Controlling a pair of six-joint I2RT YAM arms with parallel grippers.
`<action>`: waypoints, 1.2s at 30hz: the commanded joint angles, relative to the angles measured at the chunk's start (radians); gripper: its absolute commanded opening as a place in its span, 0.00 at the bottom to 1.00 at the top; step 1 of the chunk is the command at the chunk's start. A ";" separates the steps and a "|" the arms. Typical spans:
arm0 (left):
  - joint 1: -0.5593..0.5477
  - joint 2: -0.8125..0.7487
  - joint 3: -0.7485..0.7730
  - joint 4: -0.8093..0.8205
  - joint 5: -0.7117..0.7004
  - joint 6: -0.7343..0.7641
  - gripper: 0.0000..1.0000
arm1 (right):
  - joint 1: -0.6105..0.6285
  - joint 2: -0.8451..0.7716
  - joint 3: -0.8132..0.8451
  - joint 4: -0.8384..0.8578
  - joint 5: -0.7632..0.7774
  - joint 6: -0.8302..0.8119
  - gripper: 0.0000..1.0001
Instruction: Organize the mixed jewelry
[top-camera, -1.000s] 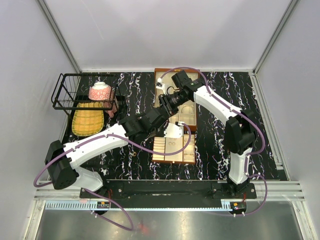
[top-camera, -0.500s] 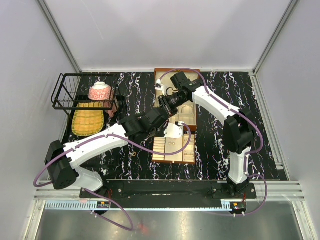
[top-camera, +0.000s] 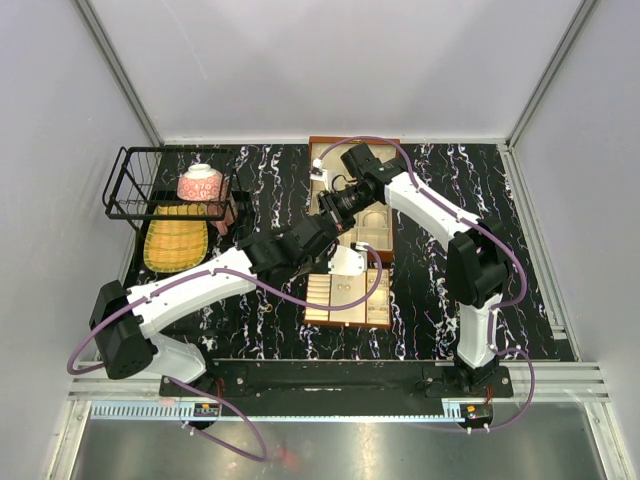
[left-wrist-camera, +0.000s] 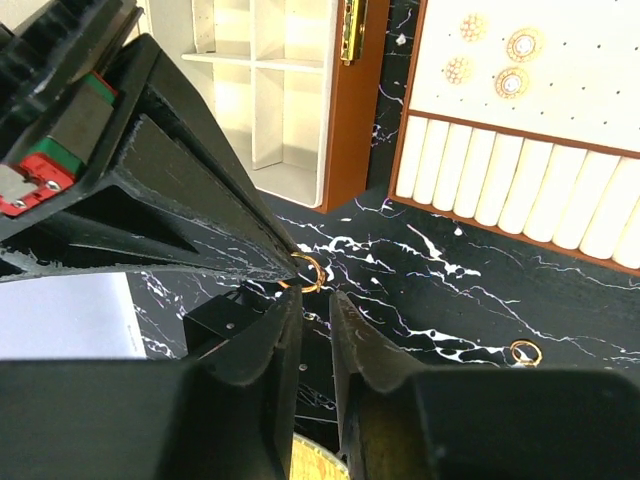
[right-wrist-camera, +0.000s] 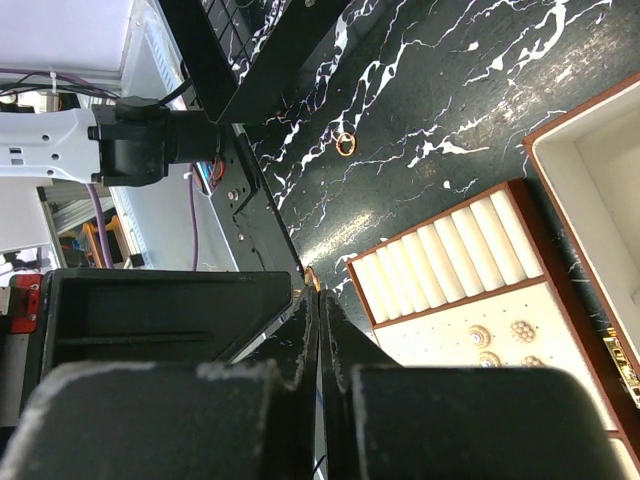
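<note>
A small gold ring (left-wrist-camera: 307, 272) is pinched at the tips of my right gripper (right-wrist-camera: 317, 290), which is shut on it; in the right wrist view only a sliver of the ring (right-wrist-camera: 311, 279) shows. My left gripper (left-wrist-camera: 312, 297) sits just below the ring with a narrow gap between its jaws and nothing in it. Both grippers meet above the black marble just beside the brown jewelry box (top-camera: 350, 285), left gripper (top-camera: 310, 251) and right gripper (top-camera: 338, 203) tip to tip. A second gold ring (left-wrist-camera: 524, 352) lies loose on the black marble; the right wrist view also shows a loose gold ring (right-wrist-camera: 345, 143) there.
The box half with cream ring rolls (left-wrist-camera: 520, 180) holds round earrings (left-wrist-camera: 515, 60); the other half has open compartments (left-wrist-camera: 270, 90). A black wire basket (top-camera: 125, 190) with a pink-and-white cup (top-camera: 200, 183) and a yellow woven dish (top-camera: 175, 240) stand at the left.
My right gripper has closed onto the ring. My left jaws have parted slightly and let it go. Both arms have barely shifted.
</note>
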 joint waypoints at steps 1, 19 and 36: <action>-0.005 -0.036 -0.022 0.042 -0.017 -0.016 0.26 | 0.006 -0.052 0.034 -0.023 0.027 -0.031 0.00; 0.284 -0.090 0.205 0.019 0.479 -0.446 0.48 | -0.184 -0.175 0.152 0.080 0.064 0.054 0.00; 0.610 -0.087 0.040 0.773 0.975 -1.277 0.52 | -0.193 -0.316 0.042 0.508 0.102 0.292 0.00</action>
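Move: The gold ring is already in the right fingertips, also right at the left hand's fingertips, which have begun to part. Both hands hang some 17 cm above the table. From the right hand, the open jewelry box is centred about 16 cm ahead and 9 cm to the right; the ring tray 6 cm back and 8 cm to the right. A loose ring lies roughly 8 cm back and 10 cm to the left. The right hand keeps its pinch on the gold ring as the left fingers open to about half and clear it. The right hand first slips right, then carries the ring up some 19 cm and forward about 9 over the open box, tilting its fingers higher; the left dips briefly down and left, then climbs about 15 cm and somewhat forward, rolling some 70 degrees, left side down. ##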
